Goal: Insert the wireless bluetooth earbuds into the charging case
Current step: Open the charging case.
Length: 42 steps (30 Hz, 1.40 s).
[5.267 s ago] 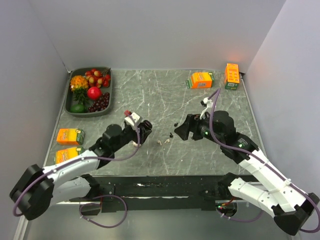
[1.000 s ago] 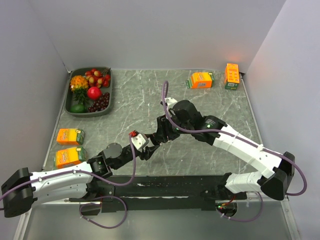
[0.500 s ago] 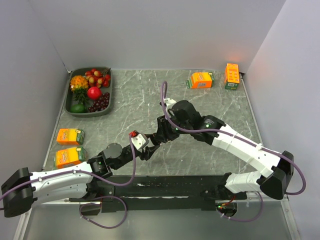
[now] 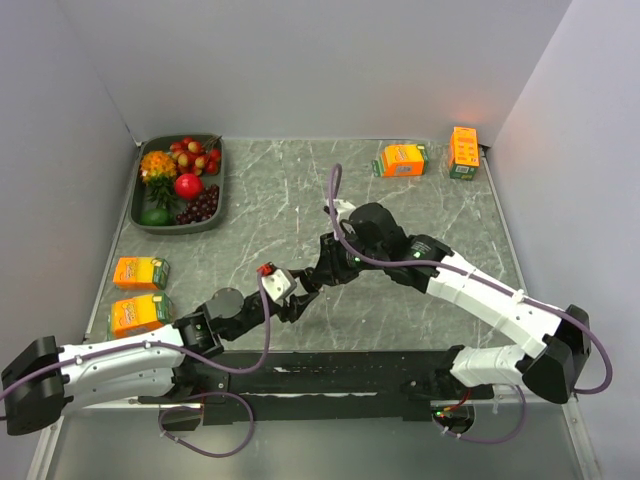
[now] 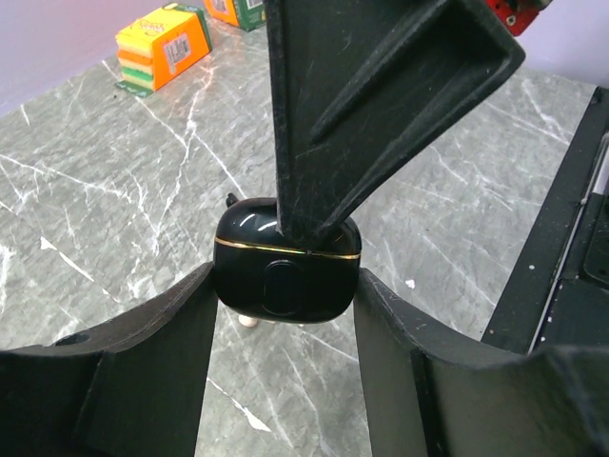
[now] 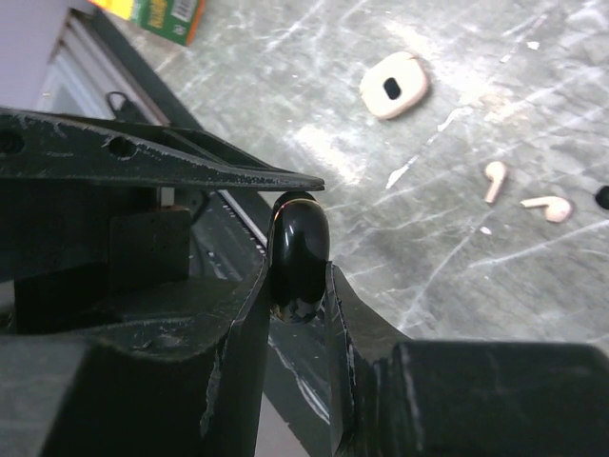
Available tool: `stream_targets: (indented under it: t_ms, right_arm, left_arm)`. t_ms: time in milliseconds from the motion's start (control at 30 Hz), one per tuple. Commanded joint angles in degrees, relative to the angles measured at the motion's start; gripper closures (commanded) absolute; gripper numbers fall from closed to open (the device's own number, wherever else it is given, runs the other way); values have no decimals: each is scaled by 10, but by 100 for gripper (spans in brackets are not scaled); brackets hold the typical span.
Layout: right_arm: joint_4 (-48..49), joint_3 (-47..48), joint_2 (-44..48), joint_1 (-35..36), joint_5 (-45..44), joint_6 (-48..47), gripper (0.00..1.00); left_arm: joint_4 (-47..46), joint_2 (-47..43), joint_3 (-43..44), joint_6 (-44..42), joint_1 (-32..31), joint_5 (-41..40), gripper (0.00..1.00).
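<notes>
The black charging case point(image 5: 249, 276) hangs well above the table, and both grippers hold it. My left gripper point(image 5: 284, 297) is shut on its sides; its button faces the left wrist camera. From above, my right gripper point(image 6: 298, 274) is shut on the upper part of the same case point(image 6: 301, 238), its fingers pressing both faces. Seen from above, the left gripper point(image 4: 288, 304) and the right gripper point(image 4: 309, 282) meet near the front middle of the table. Two white earbuds point(image 6: 494, 181) point(image 6: 549, 206) lie on the marble. A black earbud point(image 6: 602, 197) shows at the frame edge.
A white charging case point(image 6: 394, 86) lies shut on the table beyond the earbuds. A fruit tray point(image 4: 222, 185) sits at the back left. Orange cartons stand at the back right point(image 4: 403, 160) point(image 4: 463, 152) and at the left edge point(image 4: 140, 272) point(image 4: 137, 312). A black rail point(image 4: 330, 365) runs along the near edge.
My right gripper's jaws have narrowed onto the black case in the last second. Both arms have hardly shifted. Five seconds ago the arms were apart, with earbuds lying between them.
</notes>
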<state>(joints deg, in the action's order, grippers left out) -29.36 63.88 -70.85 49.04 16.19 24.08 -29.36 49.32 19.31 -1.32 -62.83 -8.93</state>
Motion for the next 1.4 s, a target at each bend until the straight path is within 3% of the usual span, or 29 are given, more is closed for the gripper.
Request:
stream_targets:
  t_ms: [0,400,667,1067,1200,1367]
  right_arm:
    - [62,-17,34,-17,89,20,78]
    - [171,-81,73,-84,229,85,79]
    - [225,-115,87,-122,285,129,66]
    - [197,-109,92,-141,252,114,48]
    - [138,-64,99,-127,200,70,38]
    - [71,-13,84,-96,138,21,36]
  left_arm:
    - [-57,-21,0,7,-4,-7,99]
    - [-73,-29,8,6,-4,-7,99]
    - [-72,-38,13,5,-4,-5,99]
    - [-57,-52,16,7,-5,-5,99]
    - [-47,-45,20,4,-6,-4,99]
    - [-44,-26,27,-3,-11,-7,99]
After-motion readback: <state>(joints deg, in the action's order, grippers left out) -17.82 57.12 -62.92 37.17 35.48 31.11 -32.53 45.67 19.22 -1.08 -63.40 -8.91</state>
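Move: The black charging case is clamped in the left fingers, its middle only about 1 cm ahead and 1 cm right of that hand point. The right fingers already pinch it by the lid side, its middle about 1 cm left of and 1 cm below their hand point. On the table some 16 cm below, the white earbuds lie about 7 cm ahead and 2 cm right of the right hand, the pale square case about 6 cm ahead and 10 cm left. Upward together by about 4 cm go both hands with the closed charging case between them, the right one tilting its leftward-pointing fingers up by over 20 degrees as if to prise the lid, the left tipping its fingers up slightly. The right fingers then open wide, let go of the case and draw off up and to the right, while the left keeps its grip and eases down a little. ##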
